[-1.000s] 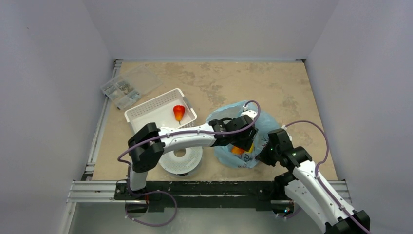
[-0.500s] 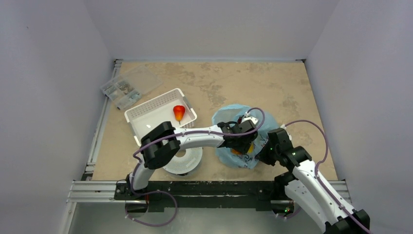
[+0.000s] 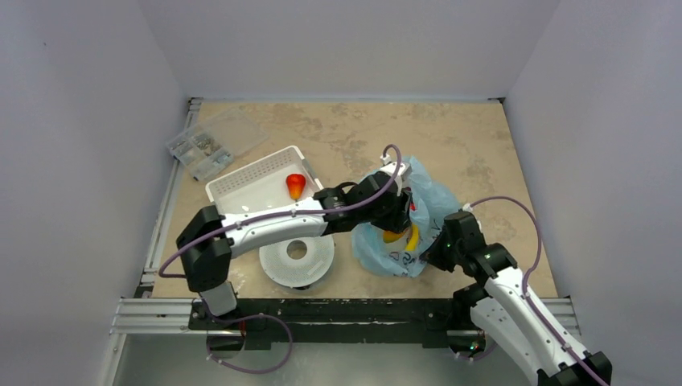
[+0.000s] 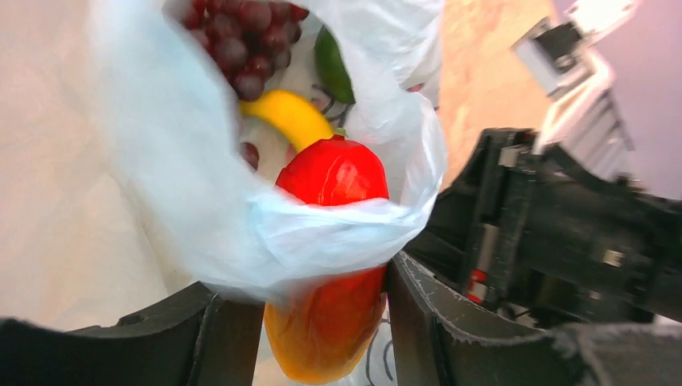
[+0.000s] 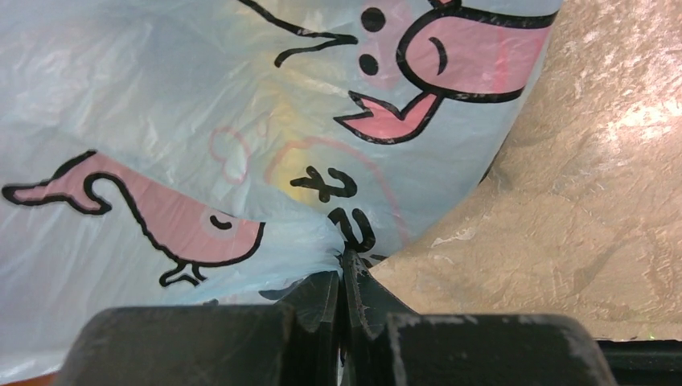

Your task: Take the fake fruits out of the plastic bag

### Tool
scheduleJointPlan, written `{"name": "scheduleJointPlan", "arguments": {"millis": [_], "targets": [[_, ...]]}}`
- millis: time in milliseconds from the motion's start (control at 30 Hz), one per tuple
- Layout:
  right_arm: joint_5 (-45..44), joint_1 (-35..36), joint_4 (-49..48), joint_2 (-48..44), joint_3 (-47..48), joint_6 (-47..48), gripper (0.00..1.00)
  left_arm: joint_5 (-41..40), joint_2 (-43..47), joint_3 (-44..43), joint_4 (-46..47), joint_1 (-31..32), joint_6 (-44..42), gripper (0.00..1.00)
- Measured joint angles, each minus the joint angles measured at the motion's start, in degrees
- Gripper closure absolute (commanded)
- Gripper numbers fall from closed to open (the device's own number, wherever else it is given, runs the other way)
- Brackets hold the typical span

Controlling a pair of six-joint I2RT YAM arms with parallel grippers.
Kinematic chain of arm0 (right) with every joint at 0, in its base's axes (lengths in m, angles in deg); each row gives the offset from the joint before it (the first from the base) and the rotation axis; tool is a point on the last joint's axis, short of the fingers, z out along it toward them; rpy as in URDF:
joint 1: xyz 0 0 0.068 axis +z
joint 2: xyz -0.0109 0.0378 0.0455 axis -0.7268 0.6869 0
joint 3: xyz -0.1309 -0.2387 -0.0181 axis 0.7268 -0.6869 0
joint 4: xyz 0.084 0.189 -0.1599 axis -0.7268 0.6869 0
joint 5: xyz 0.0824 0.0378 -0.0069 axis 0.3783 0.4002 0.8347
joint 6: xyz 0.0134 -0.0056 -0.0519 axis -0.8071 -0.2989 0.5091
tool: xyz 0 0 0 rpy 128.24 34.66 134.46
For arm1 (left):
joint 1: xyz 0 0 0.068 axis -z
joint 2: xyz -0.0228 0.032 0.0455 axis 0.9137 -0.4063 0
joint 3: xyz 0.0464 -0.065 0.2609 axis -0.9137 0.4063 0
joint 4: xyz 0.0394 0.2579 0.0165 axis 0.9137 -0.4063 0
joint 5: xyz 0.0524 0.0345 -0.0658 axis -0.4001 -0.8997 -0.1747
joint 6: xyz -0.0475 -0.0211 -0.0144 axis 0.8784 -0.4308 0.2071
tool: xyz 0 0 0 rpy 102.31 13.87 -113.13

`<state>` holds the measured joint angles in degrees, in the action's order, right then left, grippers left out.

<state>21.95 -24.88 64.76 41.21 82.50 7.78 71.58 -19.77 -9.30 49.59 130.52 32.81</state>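
My left gripper (image 4: 326, 326) reaches into the light-blue plastic bag (image 3: 434, 201) and is shut on the orange-red mango (image 4: 330, 265). A fold of bag film lies over the mango's middle. Deeper in the bag lie dark purple grapes (image 4: 241, 40), a green piece (image 4: 331, 64) and a yellow piece (image 4: 289, 117). From above, the left gripper (image 3: 398, 219) sits over the bag's mouth, with the mango (image 3: 392, 236) and the yellow piece (image 3: 413, 239) showing below it. My right gripper (image 5: 343, 269) is shut on a pinch of the bag's (image 5: 241, 121) near edge, at the bag's near right (image 3: 434, 251).
A white slotted basket (image 3: 241, 189) stands left of the bag with a red strawberry-like fruit (image 3: 296, 185) in it. A round white perforated disc (image 3: 296, 257) lies near the left arm. A clear lidded box (image 3: 211, 143) sits at the far left.
The left jaws have closed a little round the mango. The left arm's elbow swung left and the wrist drew back slightly. More of the yellow piece now shows from above. The right arm stayed put.
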Motion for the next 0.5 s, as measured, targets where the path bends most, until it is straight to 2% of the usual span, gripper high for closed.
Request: {"name": "scheduleJointPlan", "arguments": {"millis": [233,500], "targets": [[1.0,0.0,-1.0,-0.3,0.0,0.2,1.00,6.2,8.5,11.4,14.8,-3.0,4.5,0.70],[1.5,0.0,-1.0,-0.3,0.0,0.2,1.00,15.5,15.5,21.9,25.8,-6.9,10.9,0.74]]}}
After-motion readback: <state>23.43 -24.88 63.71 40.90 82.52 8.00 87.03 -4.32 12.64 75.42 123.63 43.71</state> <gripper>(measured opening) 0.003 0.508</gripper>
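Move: The red-orange fruit is already in the left gripper, inside the bag mouth. The white basket it is meant for has its middle about 33 cm to the left, 7 cm ahead and 12 cm below. The pear in the basket is roughly 25 cm left and 8 cm ahead, the spool 25 cm left and 7 cm back, and the banana about 4 cm right and 4 cm back, all some 12 cm lower. From the right gripper the basket is about 40 cm left and 13 cm ahead. Lift the left gripper about 5 cm, drawing the pinched fruit up out from under the bag's rim, and edge left by 2 to 3 cm, mostly towards the end. As you rise, swing the fingertips up by some 25 degrees so they point flatter and more to the right. Keep the right gripper shut on the bag's edge, almost still. ##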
